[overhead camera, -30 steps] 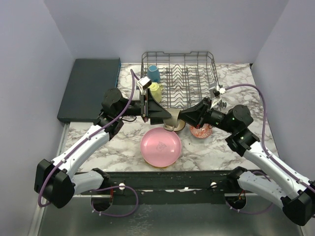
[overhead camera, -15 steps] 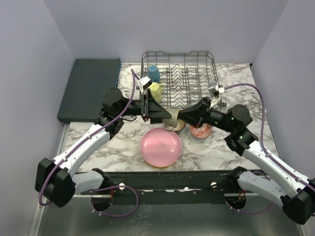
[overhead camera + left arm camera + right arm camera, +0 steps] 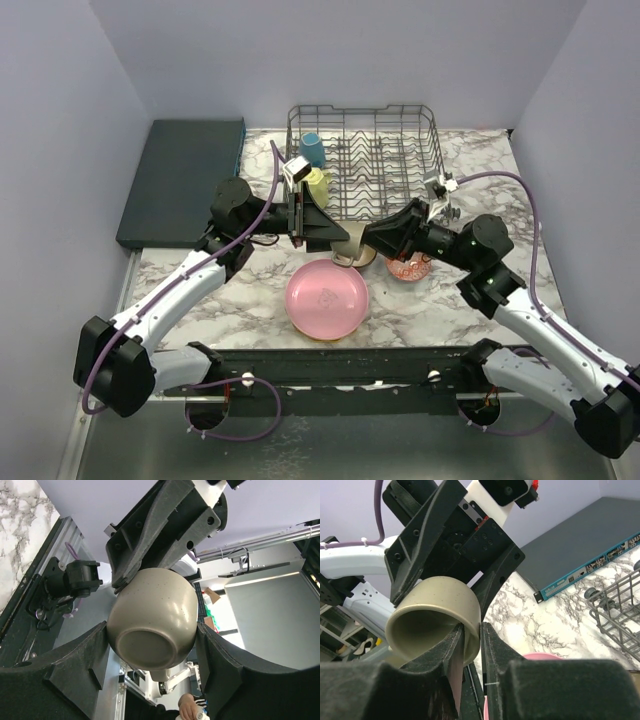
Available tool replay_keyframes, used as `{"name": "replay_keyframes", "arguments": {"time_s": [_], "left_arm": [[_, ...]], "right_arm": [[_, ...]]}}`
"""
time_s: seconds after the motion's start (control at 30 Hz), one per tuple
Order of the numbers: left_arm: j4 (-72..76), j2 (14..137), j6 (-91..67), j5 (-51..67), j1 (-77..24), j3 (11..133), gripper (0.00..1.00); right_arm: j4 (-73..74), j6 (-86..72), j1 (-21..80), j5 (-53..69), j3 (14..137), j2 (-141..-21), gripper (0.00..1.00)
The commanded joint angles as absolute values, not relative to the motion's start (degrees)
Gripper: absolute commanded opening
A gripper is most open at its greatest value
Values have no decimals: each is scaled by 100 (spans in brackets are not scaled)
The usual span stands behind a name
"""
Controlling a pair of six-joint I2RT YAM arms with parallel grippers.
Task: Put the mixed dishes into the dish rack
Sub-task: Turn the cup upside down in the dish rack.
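A grey-green mug (image 3: 350, 243) hangs above the table between my two arms, just in front of the dish rack (image 3: 437, 150). My left gripper (image 3: 151, 630) is shut on the mug (image 3: 152, 615), its fingers pressed on both sides of the body. My right gripper (image 3: 472, 627) straddles the rim of the mug (image 3: 435, 610), one finger inside and one outside. Its jaws stand slightly open, with a thin gap at the wall. A blue mug (image 3: 312, 148) and a yellow mug (image 3: 317, 183) sit in the rack's left end. A pink plate (image 3: 327, 298) and a red-patterned bowl (image 3: 408, 267) lie on the table.
A flat dark teal slab (image 3: 180, 180) lies at the back left, beside the rack. The rack's near corner (image 3: 615, 605) shows in the right wrist view. Both arms meet over the middle of the marble table, above the pink plate's far edge.
My left gripper has closed in on the mug's body. My right gripper's jaws have loosened on the rim. Both arms have barely shifted.
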State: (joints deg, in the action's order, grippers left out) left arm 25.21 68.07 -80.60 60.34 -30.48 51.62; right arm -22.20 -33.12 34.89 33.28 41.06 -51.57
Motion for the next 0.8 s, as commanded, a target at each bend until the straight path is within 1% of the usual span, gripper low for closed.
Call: {"name": "replay_keyframes", "arguments": {"time_s": [0.0, 0.07, 0.17, 0.3, 0.47, 0.63, 0.77], "left_arm": [[2760, 6863, -8077, 6108, -3059, 5168, 17], [2760, 6856, -8075, 6091, -3059, 5157, 15], [2760, 6863, -8074, 6066, -3059, 5125, 13], [2744, 6873, -8069, 6012, -3059, 5082, 9], [2497, 6930, -7879, 5954, -3056, 5129, 7], [1941, 7060, -7461, 5926, -3050, 5358, 6], [876, 7169, -6694, 5755, -3050, 5776, 5]], "right_arm": [[-2036, -3201, 3529, 3122, 4037, -4884, 29], [-1912, -3158, 3533, 3060, 4019, -4788, 33], [-1708, -3140, 3533, 2965, 4019, -4614, 37], [-1357, -3082, 3533, 2804, 4035, -4310, 39], [-676, -2886, 3532, 2499, 4153, -3891, 40], [-21, -2760, 3527, 2176, 4266, -3538, 41], [644, -2673, 3533, 1970, 4370, -3335, 42]]}}
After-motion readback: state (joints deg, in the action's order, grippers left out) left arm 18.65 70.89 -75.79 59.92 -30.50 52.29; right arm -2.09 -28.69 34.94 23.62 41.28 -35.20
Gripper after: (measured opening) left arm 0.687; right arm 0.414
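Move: The grey cup is already in the left hand; the middle of the dish rack it is meant for lies about 29 cm ahead of that hand, 7 cm to its right and 25 cm below. The yellow cup stands 23 cm ahead, 7 cm left; the brown bowl 10 cm ahead, 3 cm right. From the right hand the grey cup is 3 cm left and 3 cm back, level; the red bowl 5 cm ahead, 12 cm right, 26 cm below. The right fingers, straddling the grey cup's rim, spread farther and come free, the hand backing off about 5 cm to the right and half as far back, rising slightly before dipping, and turning some 10 degrees clockwise. The left hand keeps its grip around the cup, almost still at first, then sinks 2 to 3 cm while edging forward towards the rack. ##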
